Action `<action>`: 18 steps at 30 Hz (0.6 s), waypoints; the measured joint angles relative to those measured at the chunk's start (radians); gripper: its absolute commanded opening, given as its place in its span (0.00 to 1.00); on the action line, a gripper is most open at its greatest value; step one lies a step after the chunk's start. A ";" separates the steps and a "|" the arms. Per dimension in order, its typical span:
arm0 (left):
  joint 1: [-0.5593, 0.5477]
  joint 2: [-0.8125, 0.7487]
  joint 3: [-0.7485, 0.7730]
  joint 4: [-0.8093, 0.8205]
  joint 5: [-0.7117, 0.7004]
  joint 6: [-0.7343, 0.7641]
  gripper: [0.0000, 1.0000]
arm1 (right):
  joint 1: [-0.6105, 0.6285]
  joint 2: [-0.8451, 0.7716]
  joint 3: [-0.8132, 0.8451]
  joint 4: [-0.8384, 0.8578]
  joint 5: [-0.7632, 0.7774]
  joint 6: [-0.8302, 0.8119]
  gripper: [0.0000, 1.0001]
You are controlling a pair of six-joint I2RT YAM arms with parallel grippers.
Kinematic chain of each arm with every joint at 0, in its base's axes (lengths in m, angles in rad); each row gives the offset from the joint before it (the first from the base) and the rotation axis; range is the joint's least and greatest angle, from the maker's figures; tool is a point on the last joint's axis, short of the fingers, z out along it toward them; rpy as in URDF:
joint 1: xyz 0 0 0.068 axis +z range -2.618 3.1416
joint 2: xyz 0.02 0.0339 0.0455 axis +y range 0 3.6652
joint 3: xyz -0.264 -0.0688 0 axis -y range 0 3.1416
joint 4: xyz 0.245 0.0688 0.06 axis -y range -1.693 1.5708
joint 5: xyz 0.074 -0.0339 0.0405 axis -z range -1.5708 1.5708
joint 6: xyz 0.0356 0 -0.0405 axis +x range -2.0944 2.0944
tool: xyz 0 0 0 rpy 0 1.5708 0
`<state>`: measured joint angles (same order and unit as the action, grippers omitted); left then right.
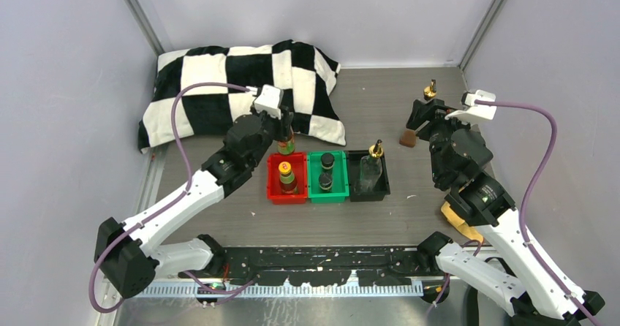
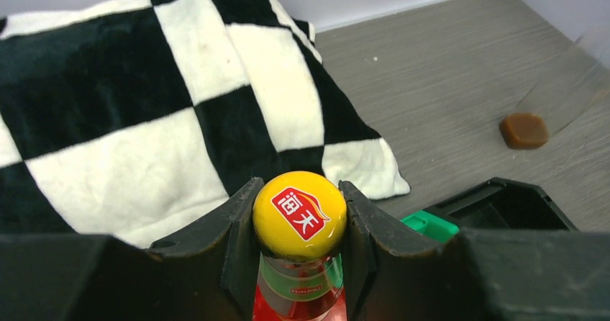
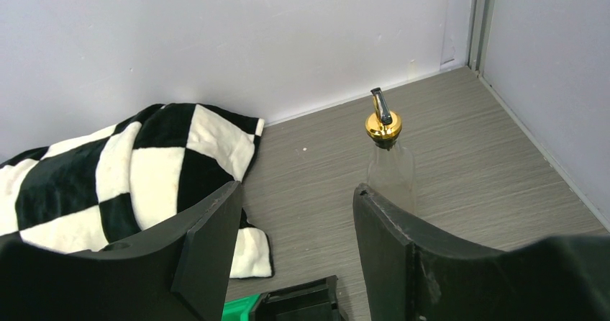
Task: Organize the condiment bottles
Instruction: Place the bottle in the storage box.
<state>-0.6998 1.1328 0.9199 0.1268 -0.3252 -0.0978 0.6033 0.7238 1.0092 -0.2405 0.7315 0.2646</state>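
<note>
My left gripper [image 2: 298, 191] is shut on the yellow cap of a reddish-brown bottle [image 2: 299, 216], which is held upright in the air near the far edge of the red tray [image 1: 273, 183]. A second orange-capped bottle [image 1: 286, 174] stands inside that tray. Two short dark black-capped bottles [image 1: 326, 171] fill the green tray [image 1: 313, 187]. One clear glass bottle with a gold pourer [image 1: 373, 158] is in the black tray [image 1: 385, 182]. Another clear glass bottle [image 3: 389, 159] stands alone at the far right of the table, just beyond my open, empty right gripper [image 3: 296, 199].
A black-and-white checkered pillow [image 1: 241, 85] lies at the back left, right behind the red tray. A small brown lump [image 1: 408, 139] sits on the table near my right gripper [image 1: 420, 120]. Grey walls close in the back and both sides.
</note>
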 measured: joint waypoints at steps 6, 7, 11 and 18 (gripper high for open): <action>0.000 -0.006 -0.064 0.007 -0.005 -0.030 0.00 | 0.000 0.000 0.000 0.000 0.000 0.000 0.63; 0.000 -0.008 -0.075 0.013 -0.006 -0.034 0.00 | 0.000 0.000 0.000 0.000 0.000 0.000 0.63; 0.000 -0.026 -0.123 0.039 -0.009 -0.057 0.00 | 0.000 0.000 0.000 0.000 0.000 0.000 0.63; -0.001 -0.041 -0.177 0.091 -0.016 -0.084 0.00 | 0.000 0.000 0.000 0.000 -0.001 0.000 0.63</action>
<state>-0.7006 1.0916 0.7433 0.2180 -0.3412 -0.1822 0.6033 0.7238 1.0088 -0.2405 0.7307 0.2649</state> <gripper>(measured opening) 0.402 0.636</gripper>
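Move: The left hand holds the yellow-capped bottle upright over the rear part of the red bin, whose middle lies about 5 cm back and some 20 cm below the hand. The bottle already standing in that bin is about 7 cm back and 1 cm right, its middle 13 cm down; the green bin's middle lies 13 cm right and 5 cm back. From the idle right hand, the red bin is about 36 cm left and 2 cm ahead. The left hand lowers the gripped bottle about 5 cm, slowing, into the red bin's space behind the standing bottle. ##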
